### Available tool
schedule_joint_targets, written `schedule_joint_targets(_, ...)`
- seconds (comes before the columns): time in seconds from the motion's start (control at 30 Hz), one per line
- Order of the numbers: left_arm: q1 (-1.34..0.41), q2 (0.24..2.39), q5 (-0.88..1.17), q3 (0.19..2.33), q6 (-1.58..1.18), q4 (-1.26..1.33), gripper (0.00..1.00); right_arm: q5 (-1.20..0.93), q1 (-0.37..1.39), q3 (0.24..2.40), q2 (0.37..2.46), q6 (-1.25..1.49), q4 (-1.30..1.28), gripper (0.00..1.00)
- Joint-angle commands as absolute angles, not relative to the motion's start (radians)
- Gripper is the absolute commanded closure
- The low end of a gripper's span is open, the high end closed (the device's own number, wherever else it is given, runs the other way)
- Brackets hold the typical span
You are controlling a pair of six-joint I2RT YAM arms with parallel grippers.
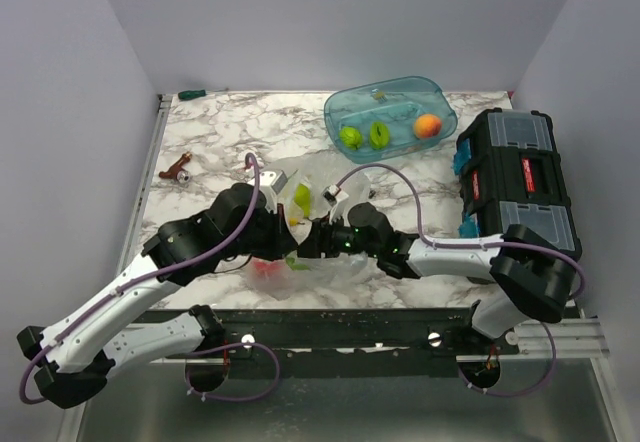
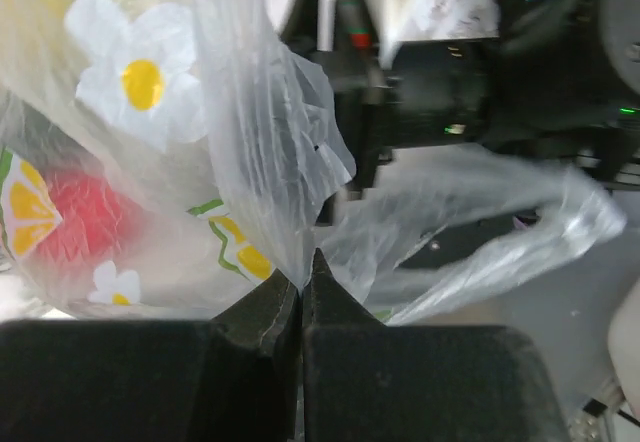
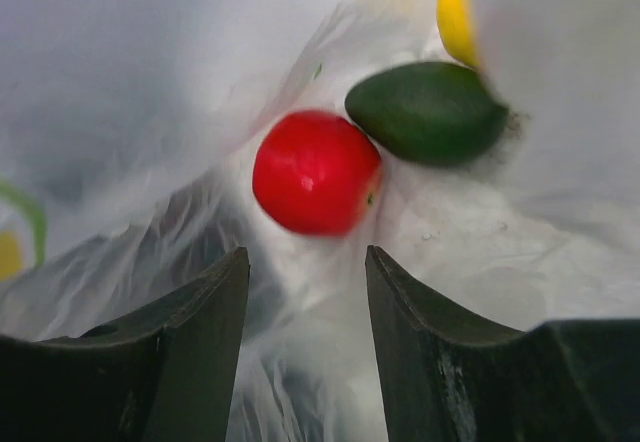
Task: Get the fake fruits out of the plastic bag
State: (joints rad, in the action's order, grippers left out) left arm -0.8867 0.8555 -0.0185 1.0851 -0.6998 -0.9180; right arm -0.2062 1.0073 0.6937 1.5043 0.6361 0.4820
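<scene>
The plastic bag point(image 1: 335, 265) lies crumpled near the table's front edge, between the two arms. My left gripper point(image 2: 303, 267) is shut on a fold of the plastic bag point(image 2: 260, 112); a red fruit point(image 2: 85, 217) shows through the film to its left. My right gripper point(image 3: 305, 254) is open inside the plastic bag point(image 3: 480, 232), with only film between its fingers. Just ahead of its tips lie a red fruit point(image 3: 315, 172), a dark green fruit point(image 3: 425, 112) and part of a yellow one point(image 3: 455, 12). From above, my left gripper point(image 1: 283, 230) and my right gripper point(image 1: 308, 242) meet at the bag.
A teal tub point(image 1: 440, 92) at the back holds two green fruits point(image 1: 350, 136) and an orange ball point(image 1: 428, 125). A black toolbox point(image 1: 515, 177) stands on the right. A small brown object point(image 1: 177, 170) and a green-handled tool point(image 1: 192, 93) lie at the left.
</scene>
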Motion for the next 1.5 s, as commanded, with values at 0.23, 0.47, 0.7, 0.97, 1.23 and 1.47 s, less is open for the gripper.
schedule_joint_targets(0.23, -0.901, 0.734, 0.025, 0.887, -0.742, -0.991, 1.00, -0.304, 1.024, 0.779, 1.648, 0.562, 0.537, 0.36)
schedule_joint_targets(0.47, -0.901, 0.647, 0.061, 0.864, -0.754, -0.953, 1.00, -0.352, 1.034, 0.884, 1.724, 0.520, 0.484, 0.34)
schedule_joint_targets(0.7, -0.901, 0.697, 0.129, 0.928, -0.742, -0.864, 1.00, -0.340, 1.043, 0.902, 1.785, 0.541, 0.539, 0.35)
schedule_joint_targets(0.97, -0.901, 0.752, 0.129, 1.007, -0.727, -0.850, 1.00, -0.188, 1.061, 0.899, 1.801, 0.549, 0.537, 0.36)
schedule_joint_targets(1.23, -0.901, 0.792, 0.131, 0.990, -0.738, -0.821, 1.00, -0.409, 1.080, 0.853, 1.837, 0.603, 0.731, 0.25)
schedule_joint_targets(1.47, -0.900, 0.882, 0.118, 1.071, -0.715, -0.795, 1.00, -0.412, 1.119, 0.806, 1.911, 0.646, 0.851, 0.16)
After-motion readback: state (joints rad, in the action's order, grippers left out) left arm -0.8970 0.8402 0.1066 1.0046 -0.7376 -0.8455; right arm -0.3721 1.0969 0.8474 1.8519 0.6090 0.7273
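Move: The red fruit lies in the bag roughly 9 cm to the left of my open right fingers, about level in reach and some 8 cm below them. The green avocado sits about 5 cm farther out than the red fruit, and the yellow fruit beyond that, some 7 cm ahead and 11 cm left of my right fingers. From my left hand, shut on the bag's rim, the red fruit is about 5 cm left, 1 cm back and 15 cm down. I work my right hand deeper into the bag towards the red fruit, about 7.5 cm left in dipping steps that end lower, bending back towards me at the finish, while I turn it some 15 degrees counter-clockwise and spread its fingers wider. My left hand keeps its pinch on the rim, dips about 6 cm down and back, then lifts most of the way again. ##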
